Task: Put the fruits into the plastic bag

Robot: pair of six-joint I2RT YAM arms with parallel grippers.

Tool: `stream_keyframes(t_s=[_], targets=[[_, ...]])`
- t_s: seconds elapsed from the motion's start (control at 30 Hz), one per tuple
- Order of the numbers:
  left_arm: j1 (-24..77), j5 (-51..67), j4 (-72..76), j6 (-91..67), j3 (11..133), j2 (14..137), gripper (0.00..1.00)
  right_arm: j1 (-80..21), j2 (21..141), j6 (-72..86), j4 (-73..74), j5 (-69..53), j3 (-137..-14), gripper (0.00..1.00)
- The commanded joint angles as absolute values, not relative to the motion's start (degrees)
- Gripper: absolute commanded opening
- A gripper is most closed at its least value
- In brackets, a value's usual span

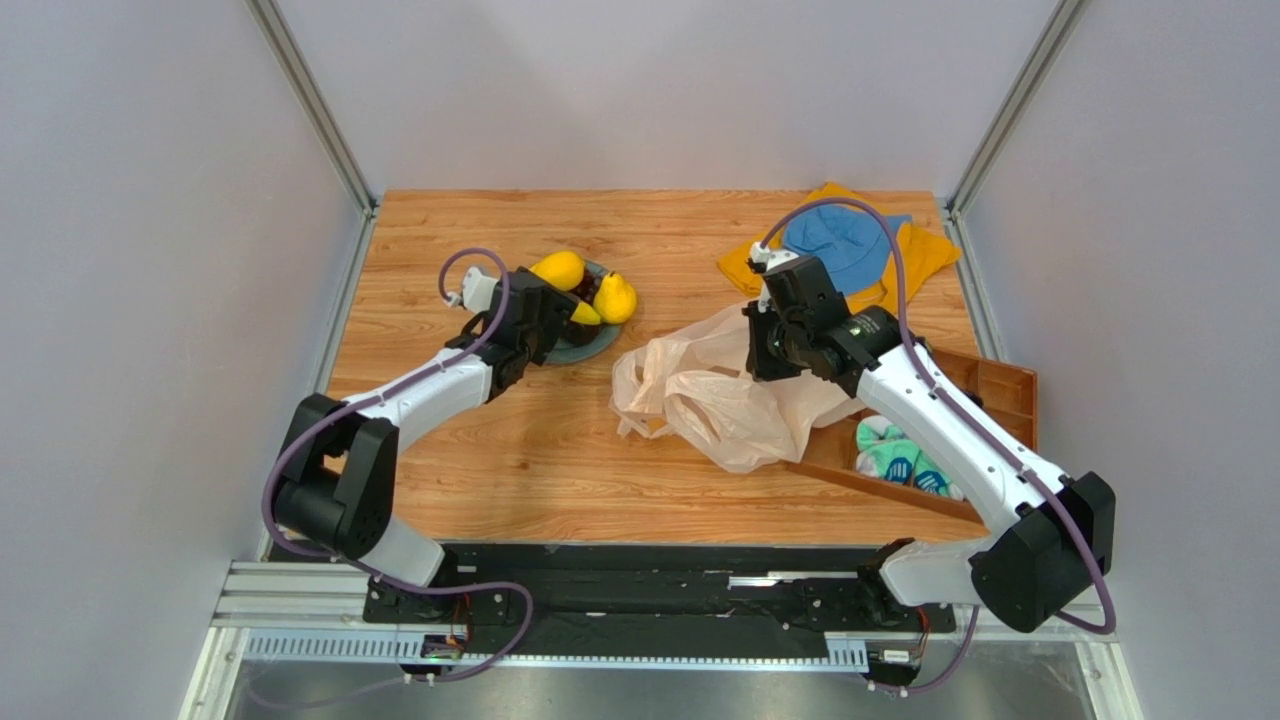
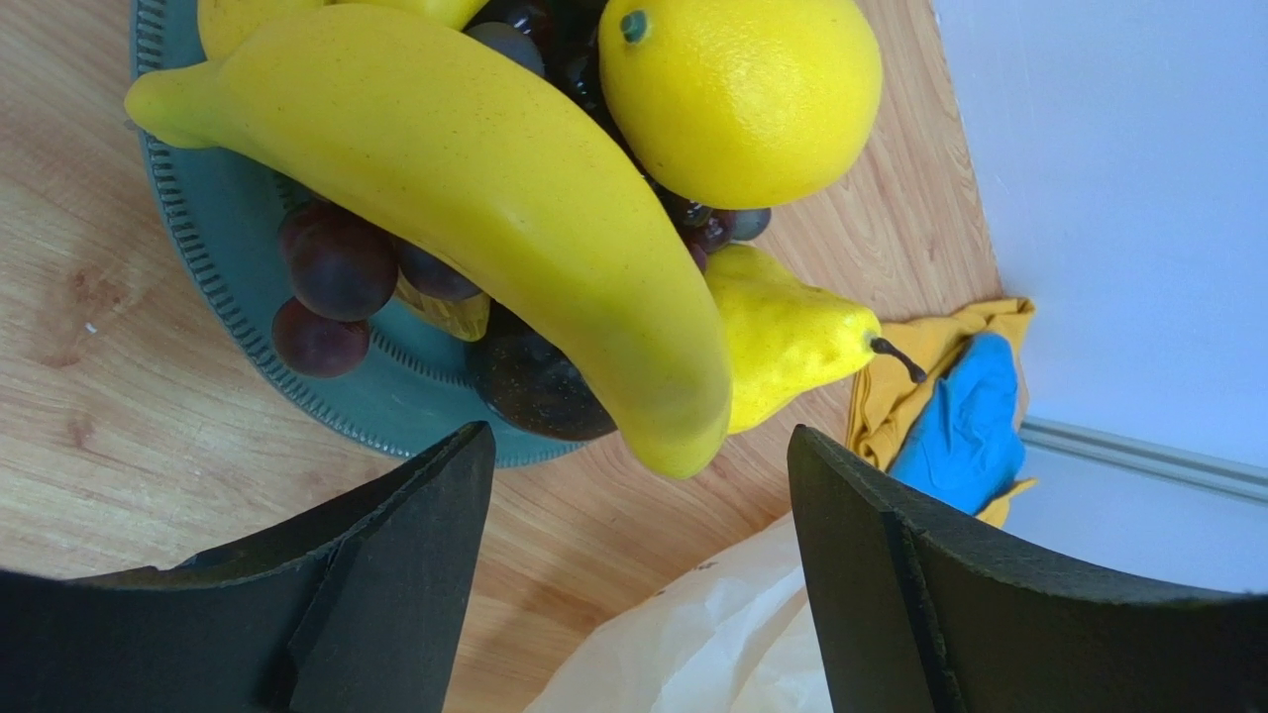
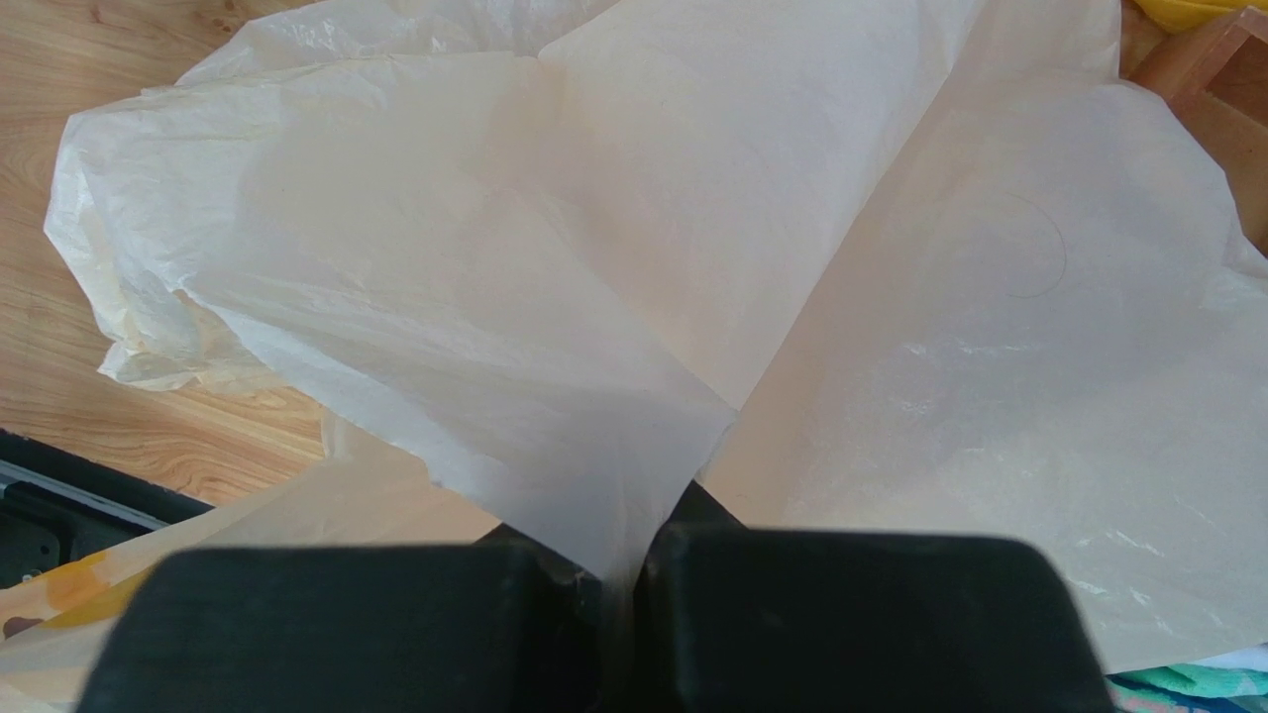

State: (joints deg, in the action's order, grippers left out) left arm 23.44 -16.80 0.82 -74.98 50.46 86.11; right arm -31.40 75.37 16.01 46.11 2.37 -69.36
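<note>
A yellow banana [image 2: 491, 193] lies across the grey-blue plate [image 2: 223, 253], with a lemon [image 2: 740, 92], a yellow pear [image 2: 782, 334], purple grapes [image 2: 340, 268] and a dark round fruit [image 2: 529, 383] around it. My left gripper [image 2: 640, 490] stands open just short of the banana's tip, nothing between its fingers. In the top view the left gripper [image 1: 529, 323] sits at the plate's near-left side. The pale peach plastic bag [image 1: 721, 393] lies mid-table; my right gripper [image 3: 633, 572] is shut on a fold of the plastic bag [image 3: 625, 282], holding its edge up.
Orange and blue cloths [image 1: 849, 248] lie at the back right. A wooden tray [image 1: 984, 398] with small teal items stands at the right edge, partly under the bag. Grey walls close in both sides of the table.
</note>
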Motion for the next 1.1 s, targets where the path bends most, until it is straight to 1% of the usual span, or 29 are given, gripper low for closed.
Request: stream_keyframes(t_s=[0.0, 0.2, 0.47, 0.67, 0.83, 0.87, 1.03, 1.07], targets=[[23.6, -18.1, 2.6, -76.7, 52.6, 88.8, 0.79, -30.8, 73.3, 15.1, 43.9, 1.1, -68.9, 0.00], [23.6, -18.2, 5.1, -76.9, 52.7, 90.2, 0.73, -30.4, 72.8, 14.9, 43.6, 0.8, -68.4, 0.00], [23.6, -19.8, 4.7, -75.7, 53.5, 90.3, 0.71, -30.1, 72.8, 14.5, 43.4, 0.8, -68.0, 0.00], [23.6, -19.6, 4.5, -75.4, 54.8, 91.2, 0.65, -30.0, 72.4, 14.3, 43.4, 0.9, -67.8, 0.00], [23.6, -19.6, 4.2, -74.9, 55.2, 91.5, 0.58, -29.9, 72.3, 14.3, 43.4, -1.1, -67.7, 0.00], [23.6, -19.7, 4.1, -74.9, 55.4, 91.4, 0.54, -29.8, 72.3, 14.2, 43.4, -1.1, -67.7, 0.00], [23.6, -19.3, 4.1, -75.1, 55.1, 91.1, 0.46, -29.8, 72.2, 14.2, 43.4, -1.1, -67.4, 0.00], [23.6, -19.0, 4.4, -75.1, 54.8, 91.1, 0.41, -29.8, 72.1, 14.2, 43.3, -1.1, -67.3, 0.00]])
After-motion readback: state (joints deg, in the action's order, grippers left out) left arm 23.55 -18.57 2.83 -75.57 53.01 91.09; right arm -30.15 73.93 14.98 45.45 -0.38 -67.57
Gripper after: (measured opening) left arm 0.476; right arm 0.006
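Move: Just ahead of the left hand, the top banana's middle lies about 2 cm forward, 5 cm left and 2 cm below, with its right end already between the open fingers. The pear sits roughly 5 cm right and 3 cm ahead of this hand, the lemon some 3 cm left and 7 cm ahead, both a little lower. From the right hand, the banana is about 29 cm left, 13 cm forward and 7 cm below. Sinking about 2 cm over the banana's right end, the left hand then eases forward about 2 cm while rising 1 cm, barely turning. All the while its fingers close, from wide open to about half, until both tips meet the banana's sides just short of its end. The right hand stays in place and keeps the plastic bag pinched. ##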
